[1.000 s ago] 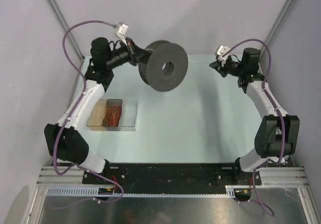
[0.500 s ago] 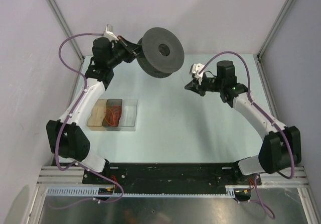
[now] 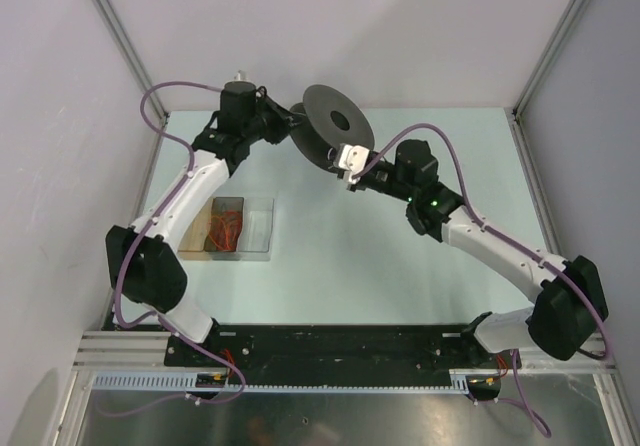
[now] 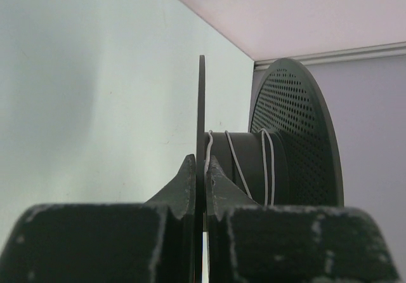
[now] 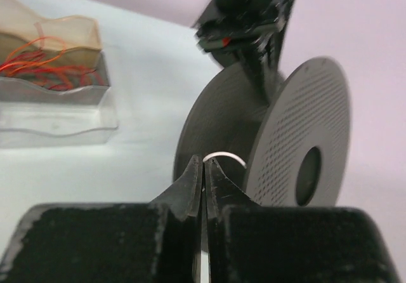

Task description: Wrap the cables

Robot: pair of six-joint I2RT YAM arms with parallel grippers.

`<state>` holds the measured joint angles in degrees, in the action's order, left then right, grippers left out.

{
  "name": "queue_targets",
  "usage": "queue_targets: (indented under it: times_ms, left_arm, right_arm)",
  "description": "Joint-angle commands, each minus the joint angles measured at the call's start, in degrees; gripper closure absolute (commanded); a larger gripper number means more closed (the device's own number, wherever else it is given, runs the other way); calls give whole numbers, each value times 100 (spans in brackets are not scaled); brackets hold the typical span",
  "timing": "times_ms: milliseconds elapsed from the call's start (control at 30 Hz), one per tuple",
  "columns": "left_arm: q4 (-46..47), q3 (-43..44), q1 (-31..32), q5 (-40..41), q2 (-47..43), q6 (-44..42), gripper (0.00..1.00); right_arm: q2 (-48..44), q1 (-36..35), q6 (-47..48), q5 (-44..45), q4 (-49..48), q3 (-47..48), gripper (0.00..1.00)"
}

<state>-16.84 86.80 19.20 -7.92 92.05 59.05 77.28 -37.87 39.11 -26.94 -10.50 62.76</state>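
Note:
A black spool (image 3: 335,124) hangs above the back of the table, held by one thin flange (image 4: 202,105) in my shut left gripper (image 4: 200,164) (image 3: 288,124). The white cable (image 4: 233,162) runs in a few loose turns round the hub, with the perforated far flange (image 4: 298,137) beyond. My right gripper (image 5: 203,161) (image 3: 346,173) sits right beside the spool (image 5: 298,143), shut on the end of the white cable (image 5: 225,156), which arcs from its tips towards the hub. The left gripper (image 5: 244,29) shows above the spool in the right wrist view.
A clear compartment tray (image 3: 258,228) (image 5: 70,115) with red-orange wires (image 5: 44,67) lies on the pale table left of centre. The enclosure's walls and metal posts (image 3: 120,36) stand close behind the spool.
My right arm has swung from the back right leftwards to the spool. The left arm has turned the spool, so it now faces more edge-on.

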Motion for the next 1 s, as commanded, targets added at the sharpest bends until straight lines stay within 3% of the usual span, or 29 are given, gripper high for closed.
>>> queue_targets:
  times_ms: [0,267,467,967]
  left_arm:
    - [229,307,76,306,-19,390,100]
    - [230,296,339,416,-101,305,100]
    - [265,256,456,386,-194,62,100]
    - [2443,-1084,579,-302,-489,-322,100]
  right_arm:
    - [240,-352,-75,1080,-1872,-234,100]
    - [1066,-776,1002,2125,-3496,-339,100]
    - [1951,-1086,2258,3129,-5493,-550,100]
    - [2585,-642,3504,3010,-5976,-819,100]
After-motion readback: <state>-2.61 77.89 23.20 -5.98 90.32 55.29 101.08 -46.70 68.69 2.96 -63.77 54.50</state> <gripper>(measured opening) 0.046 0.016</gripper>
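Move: The right hand already has the white cable pinched in its shut fingers; the middle of the spool lies about 10 cm ahead of it, 2 cm to its left and 2 cm higher. From the left hand, which grips the rim of the spool's left flange, that middle is about 4 cm ahead, 7 cm to the right and 3 cm lower. The cable box is on the table some 27 cm left of the right hand, about level with it fore and aft and 28 cm down. Keeping the cable pinched, the right hand carries it forward about 7 cm towards the gap between the spool's flanges, bearing left for the first half and then easing back right and sinking a couple of centimetres, while the wrist swings some 40 degrees so that the fingers, at first pointing mostly left, end up pointing forward-left and tipped up. The left hand keeps its grip on the left flange and shifts the spool about 3 cm to the right, dipping slightly and tipping up a little at the end. ##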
